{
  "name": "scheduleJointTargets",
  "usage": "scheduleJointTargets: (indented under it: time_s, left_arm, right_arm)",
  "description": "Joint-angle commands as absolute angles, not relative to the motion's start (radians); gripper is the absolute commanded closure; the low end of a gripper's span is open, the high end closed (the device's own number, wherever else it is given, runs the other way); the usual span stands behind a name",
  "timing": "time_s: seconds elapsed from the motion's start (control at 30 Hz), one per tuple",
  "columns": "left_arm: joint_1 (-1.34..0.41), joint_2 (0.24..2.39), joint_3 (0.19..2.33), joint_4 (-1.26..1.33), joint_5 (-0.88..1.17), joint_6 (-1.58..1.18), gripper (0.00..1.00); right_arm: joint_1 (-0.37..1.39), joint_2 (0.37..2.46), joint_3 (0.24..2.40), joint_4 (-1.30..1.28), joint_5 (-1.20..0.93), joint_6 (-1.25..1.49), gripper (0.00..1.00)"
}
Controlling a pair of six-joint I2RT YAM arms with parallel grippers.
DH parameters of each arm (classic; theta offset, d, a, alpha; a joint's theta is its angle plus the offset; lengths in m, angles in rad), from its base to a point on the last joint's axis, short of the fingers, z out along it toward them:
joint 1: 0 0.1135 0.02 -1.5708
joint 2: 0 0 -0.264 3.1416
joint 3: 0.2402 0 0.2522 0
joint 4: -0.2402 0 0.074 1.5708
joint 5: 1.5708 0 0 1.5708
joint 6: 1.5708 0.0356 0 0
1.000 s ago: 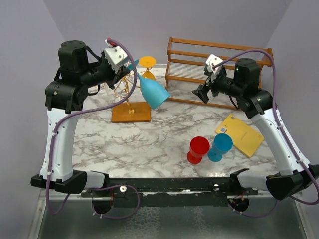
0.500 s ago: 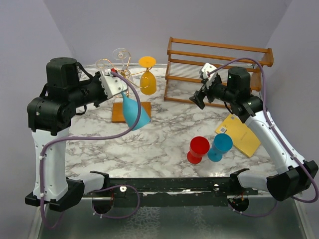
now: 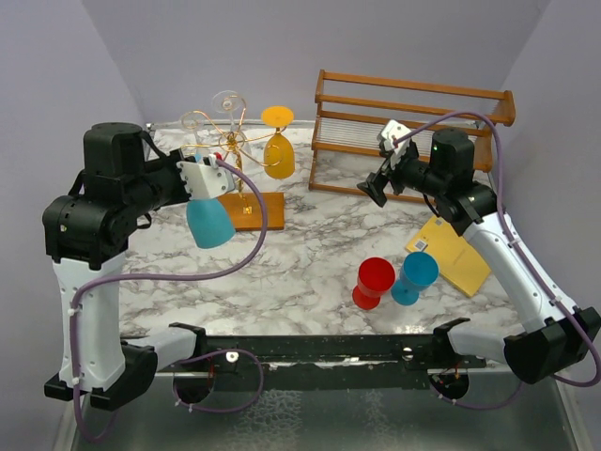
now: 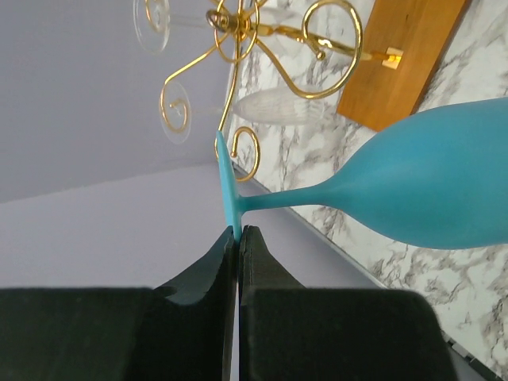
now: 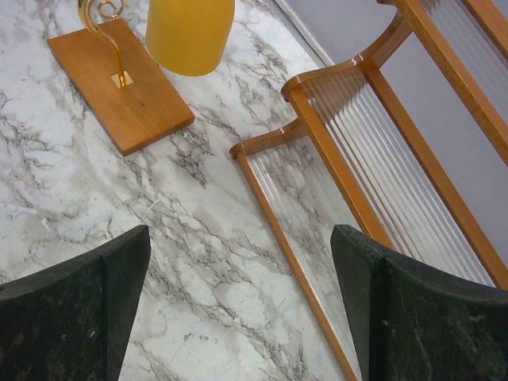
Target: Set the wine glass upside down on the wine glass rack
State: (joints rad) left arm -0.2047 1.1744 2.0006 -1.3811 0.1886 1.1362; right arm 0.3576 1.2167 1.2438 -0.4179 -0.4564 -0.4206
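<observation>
My left gripper (image 3: 201, 165) is shut on the foot rim of a teal wine glass (image 3: 209, 222), whose bowl hangs down just left of the rack's wooden base (image 3: 255, 210). In the left wrist view the thin teal foot (image 4: 227, 182) is pinched between my closed fingers (image 4: 262, 270) and the bowl (image 4: 444, 186) stretches to the right. The gold wire wine glass rack (image 3: 228, 141) carries a yellow glass (image 3: 278, 152) upside down and clear glasses (image 3: 228, 101). My right gripper (image 3: 375, 190) hovers open and empty before the slatted shelf; its wrist view shows the yellow glass (image 5: 190, 32) and rack base (image 5: 119, 83).
A brown wooden slatted shelf (image 3: 413, 117) stands at the back right. A red glass (image 3: 375, 281) and a second teal glass (image 3: 415, 276) sit near the front centre. A yellow pad (image 3: 454, 254) lies to their right.
My left arm has pulled back and to the left with the teal glass, whose bowl swung from pointing right to hanging down. The right arm lowered slightly and stayed open.
</observation>
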Motion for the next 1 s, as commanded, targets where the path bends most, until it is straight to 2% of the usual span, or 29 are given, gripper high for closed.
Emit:
scheduleJointTargets:
  time_s: [0.0,0.67,0.97]
  left_arm:
    - [-0.204,1.185,1.96,-1.333,0.047,1.19,1.0]
    - [-0.215,1.294,1.833,-1.085,0.096,1.307,1.0]
    - [-0.22,1.304,1.782,-1.012,0.058,1.305,1.0]
  right_arm:
    - [0.354,1.2,1.236,-0.385,-0.448,-0.412,0.05]
    - [0.354,1.21,1.232,-0.387,-0.435,-0.424,0.05]
    - [0.353,1.214,1.232,-0.388,-0.433,-0.429,0.05]
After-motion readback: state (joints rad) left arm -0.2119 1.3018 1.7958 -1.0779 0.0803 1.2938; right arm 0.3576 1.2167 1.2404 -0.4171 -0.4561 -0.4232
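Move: The left gripper already holds the upside-down blue wine glass by its foot. The empty curl on the gold rack's left side lies about 12 cm ahead, roughly 1 cm left and 8 cm lower. The empty front curl is some 6 cm ahead, 6 cm right and equally low; the yellow glass hangs 17 cm right, 18 cm ahead, its middle 16 cm lower. From the right hand, the left curl is about 36 cm left, 4 cm ahead, 4 cm higher. Bring the left gripper about 10 cm forward, sinking some 4 cm on the way, so the blue glass goes in past the left side of the front curl towards the empty left one. Ease off as it nears, roll the hand about 10 degrees, left side up, and keep the fingers shut on the foot. ##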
